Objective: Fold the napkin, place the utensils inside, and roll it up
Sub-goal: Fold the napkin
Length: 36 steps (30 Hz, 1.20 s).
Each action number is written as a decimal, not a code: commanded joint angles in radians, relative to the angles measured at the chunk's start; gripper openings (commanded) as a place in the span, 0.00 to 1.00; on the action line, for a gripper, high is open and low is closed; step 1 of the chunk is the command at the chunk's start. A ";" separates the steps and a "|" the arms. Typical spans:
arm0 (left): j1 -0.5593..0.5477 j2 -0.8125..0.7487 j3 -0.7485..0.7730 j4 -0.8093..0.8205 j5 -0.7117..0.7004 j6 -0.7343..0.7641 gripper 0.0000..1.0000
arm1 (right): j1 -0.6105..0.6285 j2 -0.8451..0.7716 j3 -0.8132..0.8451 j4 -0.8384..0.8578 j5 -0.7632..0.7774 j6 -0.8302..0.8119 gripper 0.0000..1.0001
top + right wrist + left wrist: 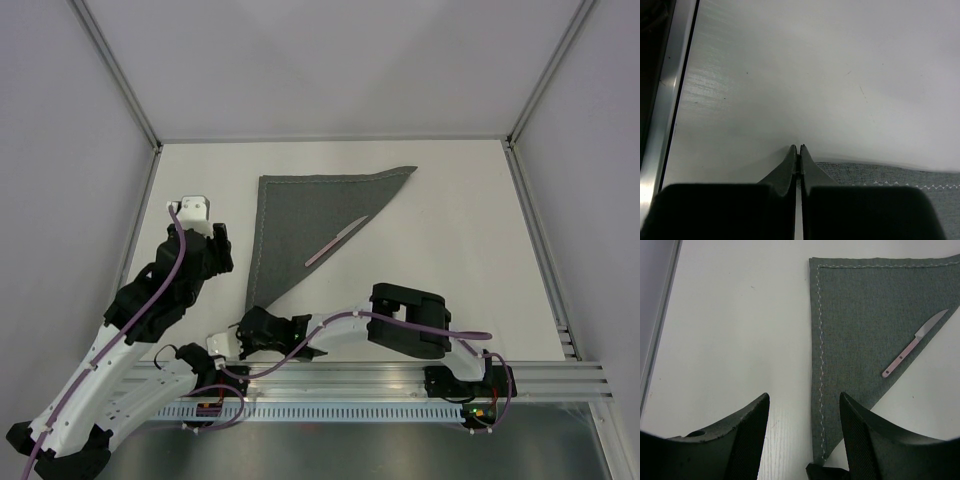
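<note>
The dark grey napkin (310,220) lies folded into a triangle on the white table, with its long edge running from far right to near left. It also shows in the left wrist view (860,325). The pale pink knife (335,241) lies on the napkin along that long edge (914,344). My left gripper (222,250) is open and empty, just left of the napkin's stitched left side (804,396). My right gripper (247,325) is shut at the napkin's near corner, its fingertips (799,146) pinched where the cloth (890,177) ends.
The white table (450,250) has an aluminium rail along its near edge (400,380) and pale walls on three sides. The right arm's elbow (410,320) lies low over the table, well to the right of the napkin's near corner.
</note>
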 commanded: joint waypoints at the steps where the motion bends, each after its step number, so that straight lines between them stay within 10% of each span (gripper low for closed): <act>1: -0.004 -0.004 -0.007 0.004 0.002 -0.087 0.64 | -0.089 -0.043 0.086 0.014 0.138 0.106 0.00; 36: -0.004 -0.133 0.045 0.022 -0.045 -0.137 0.64 | -0.176 -0.118 0.177 -0.113 0.135 0.218 0.00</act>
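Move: The right hand already pinches the napkin's near-left corner just above the table; the far-left corner lies about 37 cm straight ahead of it. The knife lies some 20 cm ahead and 20 to the right, and the napkin's middle about 25 ahead and 13 right. From the raised left hand the far-left corner is roughly 29 cm ahead, 3 right and 25 below. Right hand carries the pinched near corner 11 cm forward, 7 up, towards the far-left corner; left hand rises. ##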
